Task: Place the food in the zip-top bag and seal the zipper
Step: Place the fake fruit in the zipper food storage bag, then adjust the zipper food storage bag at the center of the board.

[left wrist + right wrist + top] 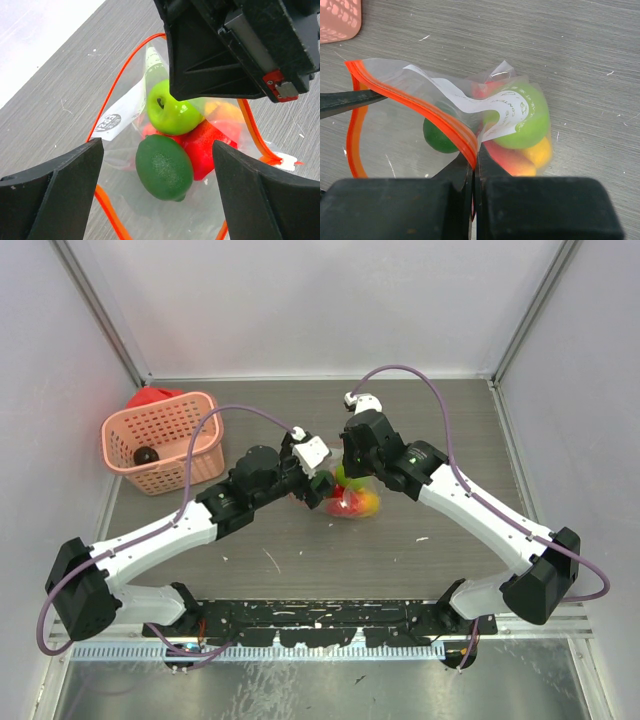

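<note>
The clear zip-top bag (352, 502) lies mid-table with its mouth open. Inside it are food pieces: a dark green lime (164, 167), a light green apple (172, 110), a red piece (210, 145) and a yellow-orange piece (540, 152). My right gripper (475, 155) is shut on the red-orange zipper (420, 107) and holds that edge up; it is above the bag in the top view (350, 480). My left gripper (157, 150) is open at the bag's mouth, its fingers (60, 185) on either side of the lime, holding nothing.
A pink lattice basket (160, 440) stands at the back left with a dark piece (147, 454) inside and something red (150, 395) behind it. Its corner shows in the right wrist view (337, 17). Walls close the table at the back and sides.
</note>
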`<move>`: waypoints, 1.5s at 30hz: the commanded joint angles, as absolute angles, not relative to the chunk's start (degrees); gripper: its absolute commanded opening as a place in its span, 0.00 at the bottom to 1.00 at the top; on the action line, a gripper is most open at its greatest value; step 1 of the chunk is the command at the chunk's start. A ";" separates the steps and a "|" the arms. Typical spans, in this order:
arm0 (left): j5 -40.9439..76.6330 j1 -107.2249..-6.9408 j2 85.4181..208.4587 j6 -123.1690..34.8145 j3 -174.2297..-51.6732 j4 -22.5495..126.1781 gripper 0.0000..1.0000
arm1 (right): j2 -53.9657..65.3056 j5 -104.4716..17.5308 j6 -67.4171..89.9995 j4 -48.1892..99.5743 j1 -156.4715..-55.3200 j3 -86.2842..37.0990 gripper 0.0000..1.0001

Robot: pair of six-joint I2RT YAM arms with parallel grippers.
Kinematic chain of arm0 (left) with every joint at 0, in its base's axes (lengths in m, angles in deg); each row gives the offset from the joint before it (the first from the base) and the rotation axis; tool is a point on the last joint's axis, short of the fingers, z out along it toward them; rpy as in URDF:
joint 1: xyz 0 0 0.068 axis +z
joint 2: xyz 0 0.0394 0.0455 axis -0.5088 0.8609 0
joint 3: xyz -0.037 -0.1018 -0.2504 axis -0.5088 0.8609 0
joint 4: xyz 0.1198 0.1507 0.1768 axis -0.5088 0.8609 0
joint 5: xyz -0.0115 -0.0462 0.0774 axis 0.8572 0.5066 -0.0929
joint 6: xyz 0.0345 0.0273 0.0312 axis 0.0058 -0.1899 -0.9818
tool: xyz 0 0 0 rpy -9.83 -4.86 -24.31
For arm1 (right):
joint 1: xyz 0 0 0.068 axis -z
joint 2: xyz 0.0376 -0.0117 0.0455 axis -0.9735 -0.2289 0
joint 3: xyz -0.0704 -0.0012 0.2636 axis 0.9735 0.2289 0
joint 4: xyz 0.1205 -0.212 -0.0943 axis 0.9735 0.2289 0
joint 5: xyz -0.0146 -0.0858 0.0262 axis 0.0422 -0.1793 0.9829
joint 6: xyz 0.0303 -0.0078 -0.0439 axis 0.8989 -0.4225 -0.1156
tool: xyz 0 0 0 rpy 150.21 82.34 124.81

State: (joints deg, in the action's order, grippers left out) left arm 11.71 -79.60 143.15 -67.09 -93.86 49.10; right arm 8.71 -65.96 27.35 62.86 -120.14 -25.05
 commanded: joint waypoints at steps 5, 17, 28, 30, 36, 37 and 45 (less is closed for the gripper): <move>10.25 -79.80 138.47 -60.65 -96.12 50.08 0.91 | 10.33 -65.59 27.94 59.11 -119.92 -26.70 0.00; 4.84 -79.76 131.20 -36.12 -101.15 72.24 0.93 | 10.44 -65.70 28.02 59.00 -119.94 -26.58 0.00; 3.83 -79.80 130.52 -16.17 -97.45 79.16 0.88 | 10.46 -65.44 28.29 58.61 -119.94 -26.30 0.00; 2.91 -79.80 130.74 -14.06 -96.63 79.14 0.80 | 10.54 -65.33 28.38 58.58 -119.95 -26.12 0.00; 3.07 -79.75 132.77 -9.74 -95.20 78.88 0.67 | 10.90 -65.70 28.47 58.58 -119.96 -25.73 0.00; 3.13 -79.75 133.18 -9.37 -95.21 78.84 0.64 | 10.90 -65.64 28.47 58.52 -119.99 -25.70 0.00; 5.65 -79.79 136.01 -6.88 -95.31 78.53 0.33 | 10.42 -65.26 28.56 58.15 -119.97 -25.64 0.00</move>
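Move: The free side of the bag's orange zip rim, across from the right gripper's pinch, lies about 5 cm back, 4 cm left and 5 cm below the left hand. The dark green fruit is some 5 cm below, about 1 cm ahead and 1 cm right of that hand. The light green apple is about 2 cm ahead, 5 cm right and 6 cm below it. From the right hand, that rim is roughly 5 cm back, 9 cm left and 3 cm lower. Draw the emptied, open left gripper out of the bag's mouth, back about 6 cm and left 5 cm, arching up some 4 cm first and then sinking well below its starting height to the free zip rim. Roll it roughly 60 degrees counter-clockwise seen from behind the hand, tip the fingers further down, and close them about halfway around the rim. Keep the right gripper still, pinching the opposite side. ##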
